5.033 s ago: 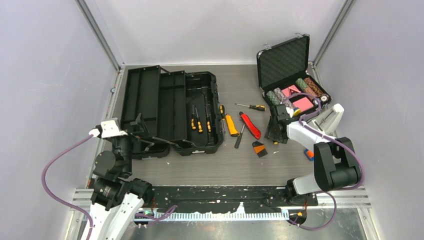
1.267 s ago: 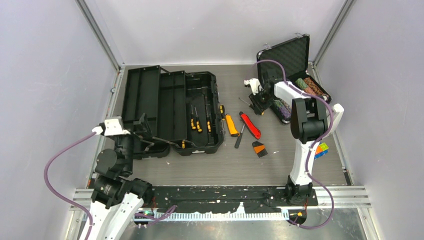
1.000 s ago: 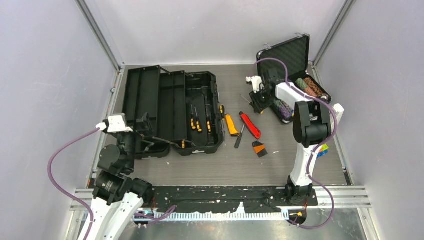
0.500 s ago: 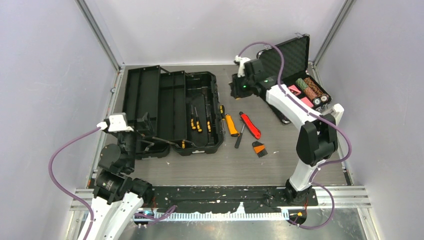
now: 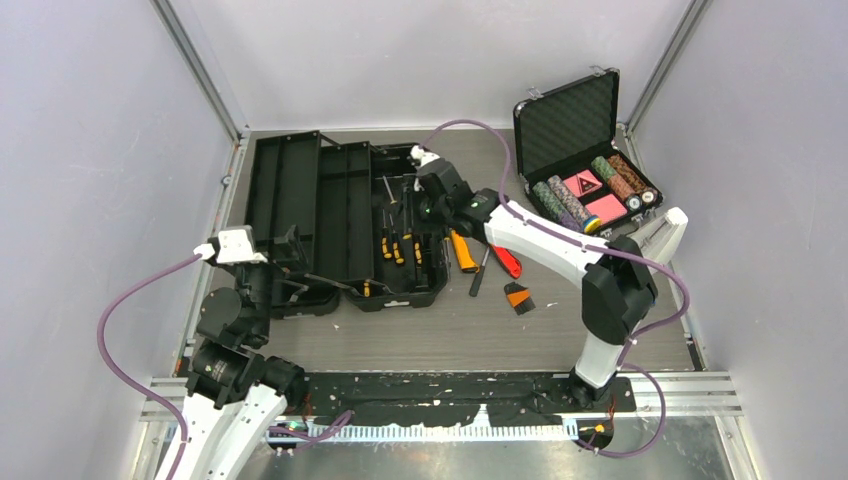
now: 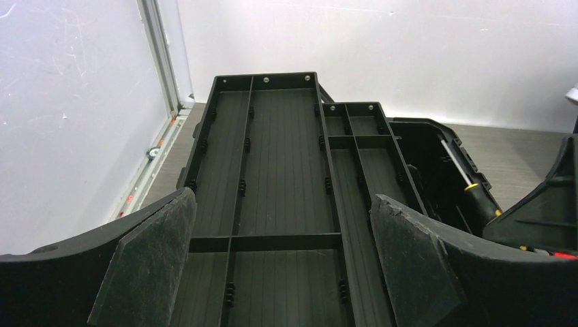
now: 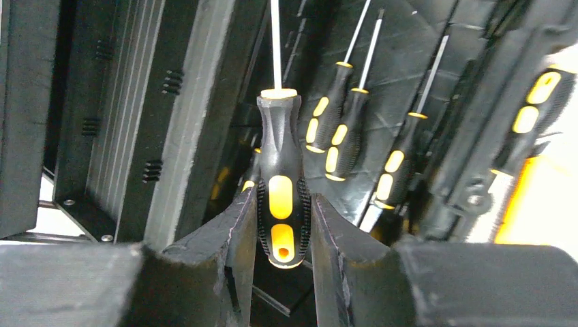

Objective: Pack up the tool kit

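The tool kit's black toolbox (image 5: 290,190) lies open at the left of the table, and its ribbed tray (image 6: 286,150) fills the left wrist view. My right gripper (image 7: 283,202) is shut on the handle of a black-and-yellow screwdriver (image 7: 281,180), shaft pointing away. It hangs over the toolbox's deep right half (image 5: 422,205), above several screwdrivers (image 7: 341,143) lying inside. My left gripper (image 6: 281,197) stands open and empty at the toolbox's near left edge (image 5: 293,262).
Right of the toolbox lie a yellow utility knife (image 5: 462,250), a red tool (image 5: 508,260), a dark screwdriver (image 5: 480,273) and an orange-and-black scraper (image 5: 518,296). An open foam-lined case of poker chips (image 5: 585,150) stands at the back right. Walls close in on both sides.
My right arm has swung left from beside the poker chip case to over the toolbox, carrying the screwdriver. The left arm has not moved.
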`<act>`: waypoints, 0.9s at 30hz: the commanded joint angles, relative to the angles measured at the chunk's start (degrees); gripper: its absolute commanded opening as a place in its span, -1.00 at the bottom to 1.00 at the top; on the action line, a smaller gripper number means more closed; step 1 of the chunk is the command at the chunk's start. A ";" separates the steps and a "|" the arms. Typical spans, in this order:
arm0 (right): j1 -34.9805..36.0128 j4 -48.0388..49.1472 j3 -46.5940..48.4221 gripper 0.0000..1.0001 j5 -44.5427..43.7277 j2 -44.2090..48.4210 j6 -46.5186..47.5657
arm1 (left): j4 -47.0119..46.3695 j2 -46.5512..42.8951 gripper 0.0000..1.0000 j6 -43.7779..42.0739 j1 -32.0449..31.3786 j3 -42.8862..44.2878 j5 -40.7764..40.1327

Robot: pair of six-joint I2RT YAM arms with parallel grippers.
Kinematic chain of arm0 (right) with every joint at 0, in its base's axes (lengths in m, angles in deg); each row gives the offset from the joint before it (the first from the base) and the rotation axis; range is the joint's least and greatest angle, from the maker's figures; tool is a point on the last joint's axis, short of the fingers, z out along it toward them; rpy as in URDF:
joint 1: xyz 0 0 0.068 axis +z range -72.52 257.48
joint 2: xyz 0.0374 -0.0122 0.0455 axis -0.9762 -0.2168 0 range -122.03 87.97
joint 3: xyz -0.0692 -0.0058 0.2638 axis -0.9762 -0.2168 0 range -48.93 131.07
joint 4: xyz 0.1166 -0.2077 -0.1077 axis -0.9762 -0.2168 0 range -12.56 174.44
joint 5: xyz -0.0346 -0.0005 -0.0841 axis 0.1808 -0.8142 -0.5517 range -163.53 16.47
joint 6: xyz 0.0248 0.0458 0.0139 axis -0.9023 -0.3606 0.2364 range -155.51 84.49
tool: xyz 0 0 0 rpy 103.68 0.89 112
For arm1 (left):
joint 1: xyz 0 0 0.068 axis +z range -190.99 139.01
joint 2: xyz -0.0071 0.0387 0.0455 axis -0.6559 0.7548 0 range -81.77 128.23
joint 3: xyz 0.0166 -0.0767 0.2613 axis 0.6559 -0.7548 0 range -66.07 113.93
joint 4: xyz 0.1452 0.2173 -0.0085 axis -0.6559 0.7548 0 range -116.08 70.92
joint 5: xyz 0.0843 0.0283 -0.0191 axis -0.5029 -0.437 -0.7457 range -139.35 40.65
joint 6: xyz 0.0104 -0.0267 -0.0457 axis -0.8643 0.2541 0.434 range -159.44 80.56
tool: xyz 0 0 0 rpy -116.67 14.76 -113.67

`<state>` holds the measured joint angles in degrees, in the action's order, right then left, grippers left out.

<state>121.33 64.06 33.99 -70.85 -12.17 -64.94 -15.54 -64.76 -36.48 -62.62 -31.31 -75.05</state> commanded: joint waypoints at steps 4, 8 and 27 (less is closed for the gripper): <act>3.21 5.02 -0.02 -0.53 -2.29 -3.67 -3.16 | -2.29 -0.23 0.98 0.43 -0.25 -0.12 0.17; 3.34 4.59 0.03 -0.33 -2.10 -3.75 -2.11 | -2.30 -0.29 0.98 0.47 -0.24 -0.10 0.22; -5.22 5.48 -6.93 0.21 -4.32 6.27 2.88 | -2.26 -0.05 0.98 0.38 -0.30 -0.09 0.38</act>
<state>118.58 67.58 29.53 -75.25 -7.84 -61.94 -15.54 -64.76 -36.48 -62.68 -31.31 -75.02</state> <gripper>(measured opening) 0.602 0.992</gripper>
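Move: The right hand already holds a screwdriver over the toolbox's open deep bay. Its resting place, the bay's left strip beside the trays, lies about 6 cm left, 2 cm back and 13 cm below. At much the same depth, a screwdriver pair lies 4 cm left and 1 cm ahead, and the edge screwdriver 2 cm right and 1 cm ahead. From the left hand, that strip is some 9 cm ahead, 21 cm right and 27 cm down. The right hand lets go of the screwdriver inside the toolbox: it sinks about 4 cm into the bay while easing left and a little back, then the fingers spread at the low point. Empty and open, they draw away from the bay's left strip, first lifting, then swinging right and somewhat forward over the box's right wall, about 5 cm up and 5 cm right. ##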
